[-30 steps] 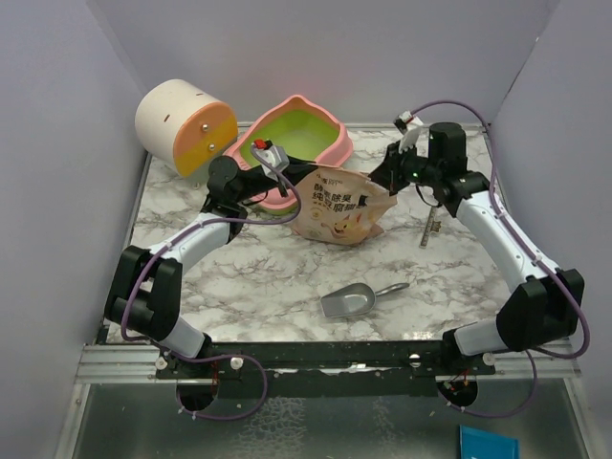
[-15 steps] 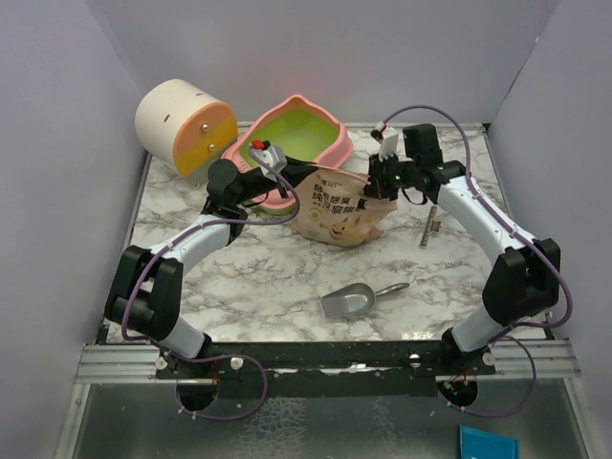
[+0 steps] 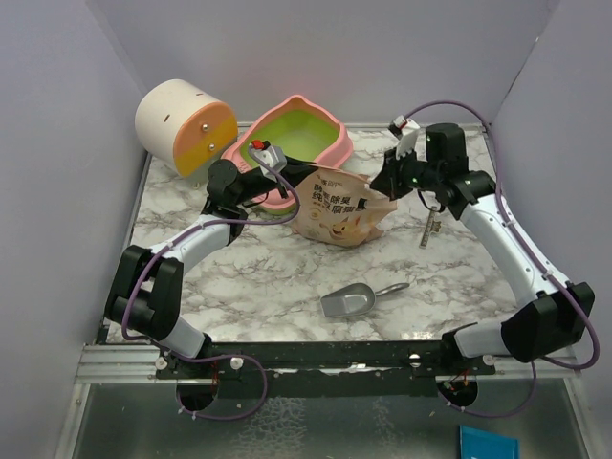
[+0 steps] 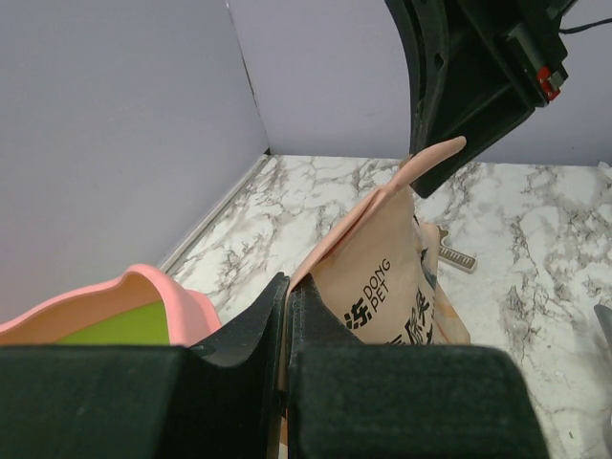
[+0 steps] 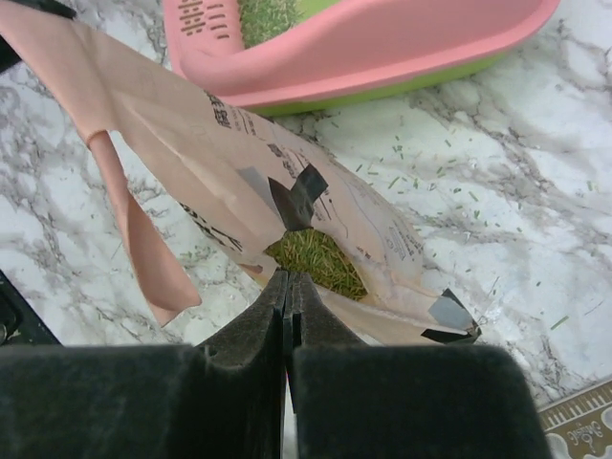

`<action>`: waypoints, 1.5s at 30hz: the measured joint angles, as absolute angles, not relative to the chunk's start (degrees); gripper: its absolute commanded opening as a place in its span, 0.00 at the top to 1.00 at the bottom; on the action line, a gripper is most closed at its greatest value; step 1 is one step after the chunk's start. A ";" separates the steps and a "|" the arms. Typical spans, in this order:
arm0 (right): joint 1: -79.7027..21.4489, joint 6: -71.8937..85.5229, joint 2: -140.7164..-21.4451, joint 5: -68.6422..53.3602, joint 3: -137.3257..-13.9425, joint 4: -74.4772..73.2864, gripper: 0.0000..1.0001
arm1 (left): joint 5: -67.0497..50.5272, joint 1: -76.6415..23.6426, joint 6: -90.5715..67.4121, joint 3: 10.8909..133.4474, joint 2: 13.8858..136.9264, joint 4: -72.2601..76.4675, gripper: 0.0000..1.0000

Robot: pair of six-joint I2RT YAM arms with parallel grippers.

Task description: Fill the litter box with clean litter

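Note:
The pink litter box (image 3: pixel 296 134) with its lime-green inside stands at the back of the table. The tan cartoon-cat bag (image 3: pixel 339 206) stands in front of it. My left gripper (image 3: pixel 304 177) is shut on the bag's upper left edge (image 4: pixel 287 287). My right gripper (image 3: pixel 382 182) is shut on the bag's upper right lip (image 5: pixel 289 282). In the right wrist view the bag (image 5: pixel 220 172) gapes and greenish litter (image 5: pixel 311 253) shows inside. Some litter (image 5: pixel 268 14) lies in the box (image 5: pixel 382 48) by the slotted lip.
A cream-and-orange cylinder (image 3: pixel 185 126) lies at the back left. A grey metal scoop (image 3: pixel 354 299) lies near the front middle. A small ruler-like strip (image 3: pixel 430 228) lies right of the bag. Loose granules (image 5: pixel 430 191) are scattered on the marble. Walls close in on three sides.
My right gripper swung left over the bag's top, then came back right to about where it started, holding the bag's right corner. The left arm and the bag's base have not moved.

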State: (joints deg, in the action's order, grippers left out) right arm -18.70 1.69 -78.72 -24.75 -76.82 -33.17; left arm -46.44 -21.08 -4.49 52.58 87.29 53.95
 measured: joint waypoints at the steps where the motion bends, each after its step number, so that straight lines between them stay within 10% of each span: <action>1: -18.70 1.67 -78.63 -25.30 -76.31 -33.08 0.99 | -46.44 -21.08 -4.49 52.58 87.29 53.95 1.00; 45: -18.70 0.38 -91.07 -30.52 -77.32 -35.20 0.99 | -46.48 -20.97 -8.25 51.59 89.14 60.03 1.00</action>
State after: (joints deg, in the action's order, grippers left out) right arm -18.70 0.38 -91.07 -30.52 -77.32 -35.20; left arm -46.48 -20.97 -8.25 51.59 89.14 60.03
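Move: The litter bag's torn mouth lies just beyond the right hand's shut fingers, about 3 cm ahead, 3 cm left and 7 cm below. The bag's middle is some 9 cm to the hand's left, level ahead and 15 cm down; the litter box centre lies about 20 cm ahead, 23 left, and the ruler 15 cm right, level ahead, both over 20 cm below. From the left hand the mouth is roughly 13 cm right, level ahead, 11 below. Down in a repeated poking stroke goes the right hand, fingers shut: it dips about 6 cm towards the torn mouth, rises roughly 3 cm, then sinks again to finish some 8 cm below its start and 2 cm farther left, the tips entering the opening and the fingers tipped about 15 degrees steeper. The left hand stays put, still pinching the bag's top edge and holding it up. ##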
